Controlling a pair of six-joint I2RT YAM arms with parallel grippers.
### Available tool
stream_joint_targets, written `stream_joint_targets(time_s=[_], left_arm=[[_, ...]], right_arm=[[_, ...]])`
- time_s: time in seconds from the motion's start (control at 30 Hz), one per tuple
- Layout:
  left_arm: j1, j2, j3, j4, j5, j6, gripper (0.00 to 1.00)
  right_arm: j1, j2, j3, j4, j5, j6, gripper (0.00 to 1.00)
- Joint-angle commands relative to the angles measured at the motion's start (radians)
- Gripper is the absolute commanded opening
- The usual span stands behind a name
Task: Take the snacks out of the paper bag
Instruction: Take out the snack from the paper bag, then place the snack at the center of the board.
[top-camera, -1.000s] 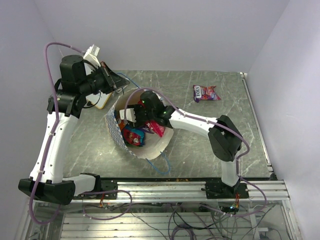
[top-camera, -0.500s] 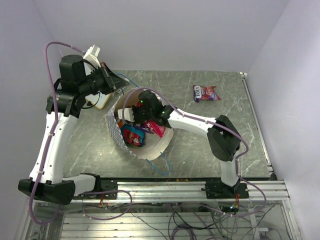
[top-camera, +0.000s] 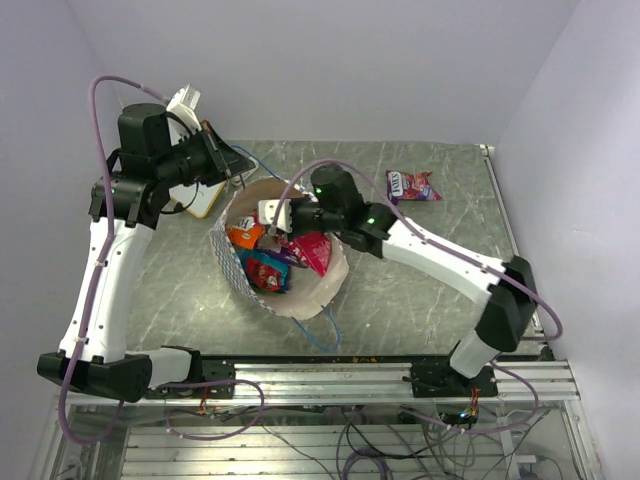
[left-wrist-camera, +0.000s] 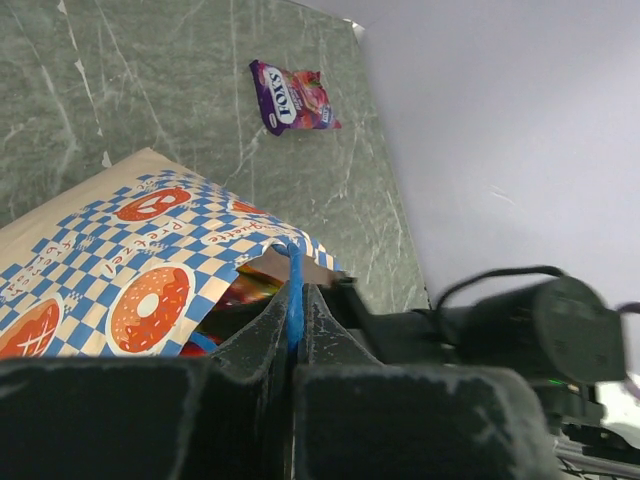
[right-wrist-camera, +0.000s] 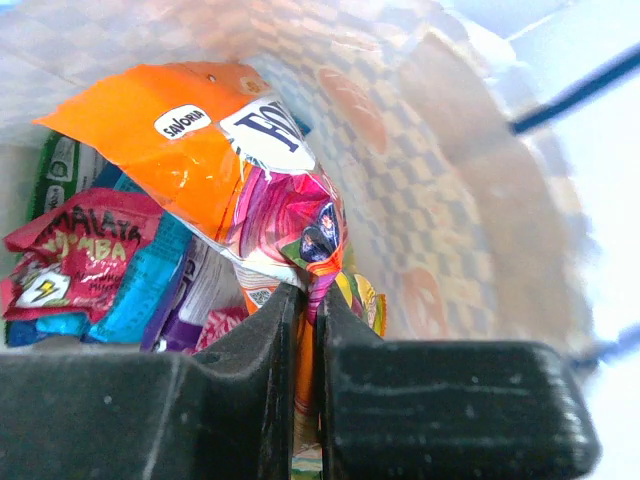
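Note:
The paper bag (top-camera: 303, 297) lies open-mouthed mid-table, its checkered side (left-wrist-camera: 130, 270) showing at the lower left of the left wrist view. My left gripper (top-camera: 232, 166) is shut on the bag's blue cord handle (left-wrist-camera: 295, 285) and holds the rim up. Inside the mouth, my right gripper (top-camera: 268, 222) is shut on a corner of an orange snack packet (right-wrist-camera: 190, 150), which hangs above the other snacks. Under it lie a red-pink packet (right-wrist-camera: 80, 255), a blue one (right-wrist-camera: 150, 285) and a red one (top-camera: 268, 270). A purple packet (top-camera: 412, 186) lies outside on the table at the back right.
A wooden-framed board (top-camera: 206, 203) sits beside the bag on the left, under the left arm. The bag's second blue cord (top-camera: 322, 330) trails toward the table's near edge. Walls close in at the back and both sides.
My right gripper shut on the orange packet and pulled back up toward the bag's mouth, bringing the packet into sight. The right arm's elbow swung out right. The left arm kept its hold.

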Motion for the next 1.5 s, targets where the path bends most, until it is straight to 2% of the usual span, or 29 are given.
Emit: stream_joint_targets(time_s=[0.0,0.23,0.57,0.67,0.87,1.0,1.1,1.3,1.47], left_arm=[[0.004,0.002,0.065,0.000,-0.019,0.017,0.07],[0.005,0.013,0.067,-0.016,-0.045,0.020,0.07],[0.005,0.021,0.057,-0.030,-0.052,0.022,0.07],[0.005,0.021,0.055,-0.034,-0.055,0.026,0.07],[0.005,0.020,0.049,-0.029,-0.049,0.026,0.07],[0.005,0.015,0.039,-0.029,-0.045,0.025,0.07],[0.005,0.011,0.035,-0.035,-0.042,0.028,0.07],[0.005,-0.001,0.018,-0.036,-0.034,0.030,0.07],[-0.002,0.000,0.023,-0.044,-0.038,0.038,0.07]], right_arm=[[0.000,-0.134,-0.044,-0.054,0.065,0.042,0.00],[-0.002,-0.342,-0.079,-0.170,0.177,0.047,0.00],[-0.033,-0.519,-0.057,-0.060,0.330,0.100,0.00],[-0.099,-0.565,-0.088,-0.012,0.336,0.110,0.00],[-0.325,-0.590,-0.230,0.075,0.376,0.134,0.00],[-0.408,-0.556,-0.384,0.215,0.424,0.091,0.00],[-0.521,-0.485,-0.453,0.295,0.386,0.027,0.00],[-0.673,-0.292,-0.438,0.352,0.272,-0.105,0.00],[-0.736,-0.129,-0.347,0.298,0.244,-0.250,0.00]])
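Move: The right hand, still down inside the paper bag's mouth, already pinches the orange snack. The purple snack on the open table, where it is headed, lies about 37 cm to its right, some 22 cm farther out and 23 cm lower. Still in the bag, the red snack is about 8 cm right and 3 cm back, the turquoise snack some 8 cm back and 4 cm left, both roughly 14 cm below. From the left hand, the purple snack is about 40 cm right, 20 cm ahead and 38 cm down. Keeping its pinch on the orange snack, the right hand lifts it out of the paper bag, rising about 17 cm while going right and slightly back, then swings forward and right and sinks some 23 cm towards the purple snack, ending roughly 35 cm right of its start. The wrist turns about 55 degrees clockwise on the way. The left fingers keep holding the blue handle almost in place. ##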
